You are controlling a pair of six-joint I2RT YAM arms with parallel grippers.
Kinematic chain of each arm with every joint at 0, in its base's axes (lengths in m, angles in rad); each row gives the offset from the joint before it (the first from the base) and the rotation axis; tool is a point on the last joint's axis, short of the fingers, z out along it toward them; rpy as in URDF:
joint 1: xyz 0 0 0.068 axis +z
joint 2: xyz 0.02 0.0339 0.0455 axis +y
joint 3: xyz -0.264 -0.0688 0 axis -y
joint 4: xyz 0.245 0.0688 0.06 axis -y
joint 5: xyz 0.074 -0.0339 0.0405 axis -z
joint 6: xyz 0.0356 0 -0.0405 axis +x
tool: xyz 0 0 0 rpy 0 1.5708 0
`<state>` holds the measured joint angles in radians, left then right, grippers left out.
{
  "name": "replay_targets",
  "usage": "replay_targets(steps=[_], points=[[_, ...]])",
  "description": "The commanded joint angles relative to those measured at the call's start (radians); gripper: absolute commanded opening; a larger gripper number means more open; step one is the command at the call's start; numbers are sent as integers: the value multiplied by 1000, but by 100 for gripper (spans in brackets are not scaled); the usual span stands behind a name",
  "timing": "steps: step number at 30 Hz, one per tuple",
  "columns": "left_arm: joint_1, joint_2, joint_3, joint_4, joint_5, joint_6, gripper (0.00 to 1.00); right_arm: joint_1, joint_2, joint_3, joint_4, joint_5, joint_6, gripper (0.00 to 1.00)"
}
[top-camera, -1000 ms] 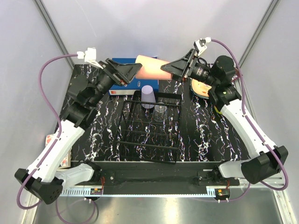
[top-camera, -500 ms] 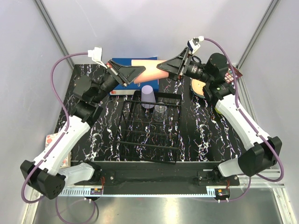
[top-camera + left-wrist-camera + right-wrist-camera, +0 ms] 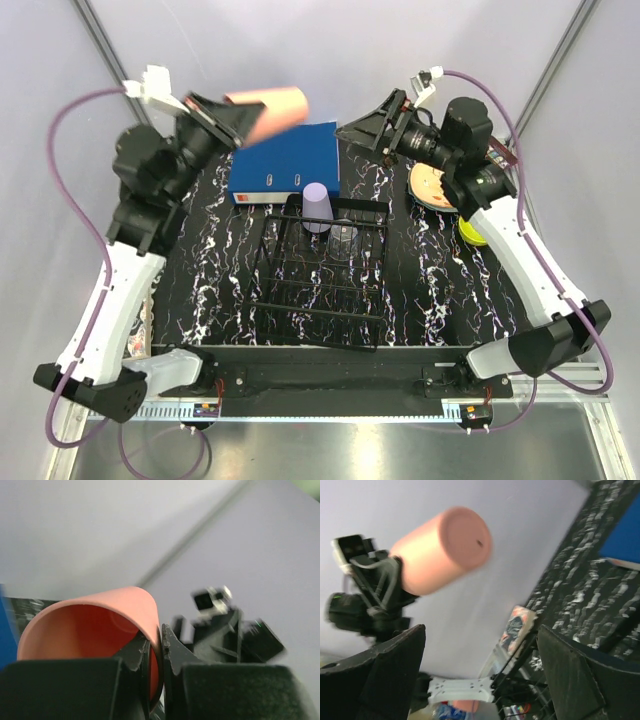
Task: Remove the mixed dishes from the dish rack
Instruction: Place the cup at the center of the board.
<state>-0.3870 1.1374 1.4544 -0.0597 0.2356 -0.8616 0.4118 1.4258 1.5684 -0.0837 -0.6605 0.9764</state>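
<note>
The salmon-pink cup (image 3: 272, 108) hangs on its side in the air above the table's back left. My left gripper (image 3: 242, 120) is shut on its rim, one finger inside the cup (image 3: 95, 625) and one outside. My right gripper (image 3: 345, 130) stands open and empty to the right of the cup (image 3: 442, 547), apart from it. The black wire dish rack (image 3: 300, 310) sits mid-table with a lilac cup (image 3: 317, 207) and a clear glass (image 3: 343, 240) at its far end. Stacked plates (image 3: 432, 187) and a yellow bowl (image 3: 468, 232) lie on the table at the right.
A blue binder (image 3: 285, 160) lies flat behind the rack, under the gap between the two grippers. A small printed book (image 3: 108, 297) sits at the table's left edge. Grey walls close in at the back and sides.
The cup passed from my right gripper to my left. The left jaws shut on its rim, the right jaws opened, and the left arm swung up and left with the cup.
</note>
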Motion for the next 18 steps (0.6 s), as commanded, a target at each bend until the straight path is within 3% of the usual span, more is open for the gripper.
replay_targets(steps=[1,3,9,14,18], points=[[60,97,239,-334,-383,133,0,4,-33,100,-315,237,-191,100],[77,131,314,-377,-485,182,0,4,-42,102,-375,300,-215,100],[97,318,396,-486,-1040,398,0,2,-68,107,-453,400,-254,100],[117,403,341,-479,-1173,466,0,4,-111,88,-514,479,-320,100],[174,444,262,-499,-1133,425,0,4,-178,13,-518,533,-355,100]])
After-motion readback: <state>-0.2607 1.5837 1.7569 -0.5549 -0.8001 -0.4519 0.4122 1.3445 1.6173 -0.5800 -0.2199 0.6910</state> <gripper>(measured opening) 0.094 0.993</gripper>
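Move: The left hand already holds the orange cup by its rim; the open table in the back-left corner lies about 25 cm ahead, 27 cm to its left and 46 cm below. The blue binder is straight ahead, some 35 cm out, and the purple cup about 21 cm ahead and 9 cm right. From the empty right hand, the purple cup is roughly 20 cm ahead and 10 cm left, the clear glass 10 cm ahead and 3 cm left, both about 38 cm below. Keeping its pinch on the orange cup's rim, the left hand sweeps about 20 cm left and 14 cm forward towards the open back-left table, rising slightly before sinking to some 15 cm lower; its fingers swing counter-clockwise from forward-right to forward-left and tip downward. The right hand, still wide open, draws right and down about 7 cm each, away from the left hand, turning clockwise. ##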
